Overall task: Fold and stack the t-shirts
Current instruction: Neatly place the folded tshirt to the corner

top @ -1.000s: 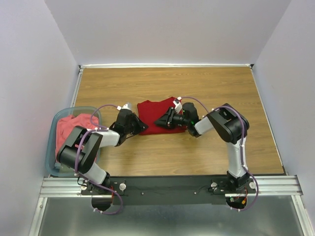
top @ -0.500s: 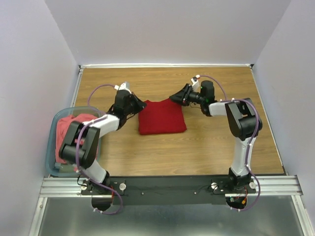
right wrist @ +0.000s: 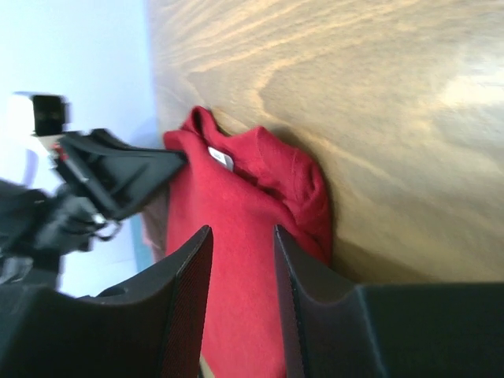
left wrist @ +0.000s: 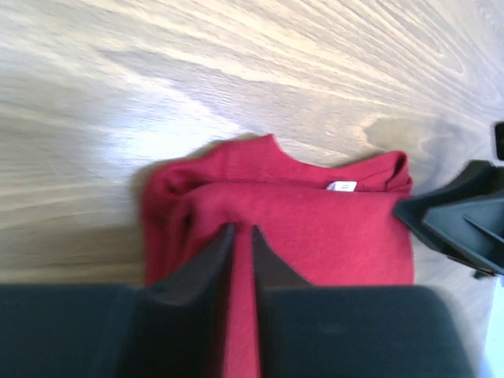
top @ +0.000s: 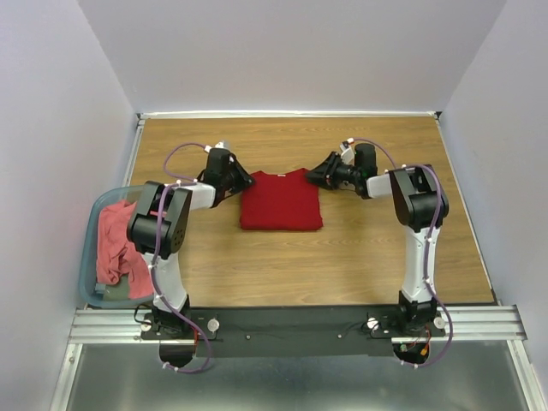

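A crimson red t-shirt (top: 281, 201) lies folded into a rough square in the middle of the wooden table (top: 377, 248), its white neck label (left wrist: 341, 187) at the far edge. My left gripper (top: 245, 181) is at the shirt's far left corner, its fingers (left wrist: 213, 260) a thin slit apart with red cloth (left wrist: 315, 228) in the slit. At the far right corner is my right gripper (top: 311, 177), jaws wider, red cloth (right wrist: 260, 169) filling the gap between them (right wrist: 242, 230). A coral-pink t-shirt (top: 113, 244) lies crumpled in the tub.
The blue-grey plastic tub (top: 88, 267) stands at the table's left edge beside the left arm's base. White walls enclose the table on three sides. The black rail (top: 282, 324) with both arm bases runs along the near edge.
Both grippers carried the shirt's near edge up to its far edge, folding it in half. The left arm shifted right over the tub, baring more of the pink shirt. The left fingers have parted slightly.
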You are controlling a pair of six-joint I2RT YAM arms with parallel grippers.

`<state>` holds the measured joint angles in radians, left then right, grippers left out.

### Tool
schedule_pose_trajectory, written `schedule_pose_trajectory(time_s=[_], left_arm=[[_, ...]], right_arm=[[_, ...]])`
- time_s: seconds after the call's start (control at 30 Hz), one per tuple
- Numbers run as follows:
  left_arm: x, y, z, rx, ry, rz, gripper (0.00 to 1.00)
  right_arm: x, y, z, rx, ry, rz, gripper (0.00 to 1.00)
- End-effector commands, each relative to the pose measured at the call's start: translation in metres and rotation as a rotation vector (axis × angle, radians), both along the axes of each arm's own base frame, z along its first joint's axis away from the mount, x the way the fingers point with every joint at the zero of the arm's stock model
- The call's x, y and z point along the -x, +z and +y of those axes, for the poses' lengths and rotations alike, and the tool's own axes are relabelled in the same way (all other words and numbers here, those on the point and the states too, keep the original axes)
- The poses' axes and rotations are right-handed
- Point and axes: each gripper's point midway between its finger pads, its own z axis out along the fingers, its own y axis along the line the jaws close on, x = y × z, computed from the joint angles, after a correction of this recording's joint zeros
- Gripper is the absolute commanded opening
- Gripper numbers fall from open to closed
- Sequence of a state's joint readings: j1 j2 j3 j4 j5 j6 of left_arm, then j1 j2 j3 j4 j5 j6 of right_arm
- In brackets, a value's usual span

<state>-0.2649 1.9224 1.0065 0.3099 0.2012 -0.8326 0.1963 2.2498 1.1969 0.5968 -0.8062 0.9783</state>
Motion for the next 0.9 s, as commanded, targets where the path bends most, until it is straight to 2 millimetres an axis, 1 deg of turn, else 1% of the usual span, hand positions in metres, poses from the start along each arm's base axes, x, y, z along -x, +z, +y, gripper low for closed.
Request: schedule_pose_trajectory(time_s=[0.0,0.03,0.07,0.1,0.13,0.17,0.2,0.23,0.27,0.3,0.33,0.37,0.4,0.43,0.47,0.5,0.53,0.57,0.6,0.67,0.7,0.73,0.77,0.8,0.87], left_arm=[[-0.002,0.045,0.014,-0.061,0.011,-0.087,0.30],[-0.001,0.055,0.018,-0.071,0.020,-0.106,0.34],[0.000,0.065,0.025,-0.095,0.046,-0.128,0.37],[0.005,0.089,0.031,-0.106,0.060,-0.164,0.41],[0.009,0.096,0.039,-0.139,0.078,-0.183,0.43],[0.014,0.106,0.044,-0.161,0.089,-0.201,0.46],[0.023,0.127,0.051,-0.173,0.100,-0.235,0.53],[0.031,0.131,0.055,-0.202,0.086,-0.246,0.55],[0.039,0.148,0.069,-0.242,0.135,-0.273,0.60],[0.044,0.154,0.075,-0.261,0.146,-0.286,0.63],[0.051,0.153,0.081,-0.288,0.151,-0.283,0.64],[0.061,0.162,0.090,-0.327,0.158,-0.301,0.66],[0.066,0.164,0.094,-0.348,0.158,-0.303,0.67],[0.072,0.160,0.101,-0.382,0.164,-0.294,0.68],[0.080,0.156,0.106,-0.404,0.162,-0.273,0.69],[0.085,0.161,0.109,-0.409,0.168,-0.285,0.69],[0.092,0.151,0.112,-0.421,0.166,-0.266,0.69],[0.097,0.151,0.115,-0.430,0.165,-0.272,0.70],[0.103,0.140,0.119,-0.440,0.163,-0.250,0.71],[0.109,0.134,0.122,-0.446,0.160,-0.243,0.72],[0.112,0.134,0.124,-0.451,0.152,-0.244,0.73],[0.113,0.132,0.125,-0.455,0.148,-0.241,0.75],[0.113,0.133,0.131,-0.462,0.160,-0.237,0.76],[0.114,0.132,0.135,-0.477,0.161,-0.232,0.78],[0.114,0.130,0.143,-0.491,0.178,-0.223,0.80]], right_arm=[[-0.002,0.025,-0.015,0.193,-0.009,-0.087,0.45],[0.005,0.021,-0.018,0.275,0.007,-0.101,0.47],[0.009,0.027,-0.017,0.301,0.019,-0.125,0.49],[0.018,0.047,-0.009,0.314,0.042,-0.176,0.51],[0.026,0.047,-0.009,0.361,0.062,-0.188,0.54],[0.031,0.052,-0.006,0.390,0.075,-0.209,0.56],[0.043,0.063,0.008,0.417,0.113,-0.250,0.57],[0.056,0.060,0.011,0.480,0.160,-0.264,0.59],[0.068,0.064,0.028,0.539,0.186,-0.306,0.60],[0.075,0.060,0.035,0.583,0.214,-0.322,0.61],[0.084,0.061,0.042,0.640,0.252,-0.351,0.61],[0.099,0.056,0.057,0.721,0.282,-0.368,0.62],[0.101,0.058,0.066,0.758,0.285,-0.406,0.62],[0.098,0.056,0.067,0.837,0.273,-0.426,0.63],[0.103,0.053,0.074,0.868,0.287,-0.439,0.64],[0.116,0.050,0.091,0.890,0.325,-0.464,0.64],[0.117,0.040,0.091,0.958,0.327,-0.470,0.64],[0.127,0.046,0.111,0.967,0.355,-0.515,0.64],[0.131,0.046,0.117,0.998,0.373,-0.544,0.64],[0.136,0.046,0.129,1.058,0.377,-0.586,0.64],[0.145,0.045,0.144,1.068,0.405,-0.614,0.64],[0.148,0.045,0.150,1.085,0.416,-0.634,0.64],[0.146,0.045,0.152,1.121,0.399,-0.650,0.64],[0.152,0.041,0.162,1.141,0.421,-0.666,0.64],[0.151,0.038,0.165,1.196,0.411,-0.686,0.63]])
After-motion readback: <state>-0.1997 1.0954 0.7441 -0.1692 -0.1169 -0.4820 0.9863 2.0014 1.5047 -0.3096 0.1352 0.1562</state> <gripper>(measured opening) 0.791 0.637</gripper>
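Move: At the collar edge of the folded red t-shirt, the two hands stand low over its far corners. The t-shirt's middle is about 7 cm back and 9 cm right of the left hand, and about 7 cm back and 8 cm left of the right hand, 2 cm down for both. Its near-left corner lies some 16 cm back and 18 cm left of the right hand. From the left hand the blue bin is roughly 30 cm left and 21 cm back. Springing up off the far-left corner by some 20 cm, the left hand opens wide and swings back and left towards the bin, sinking again at the end. The right hand lifts about 9 cm, crosses diagonally back and left over the t-shirt, then lowers towards its near-left corner, opening a little wider while it rolls strongly and its fingers tip steeper down. ##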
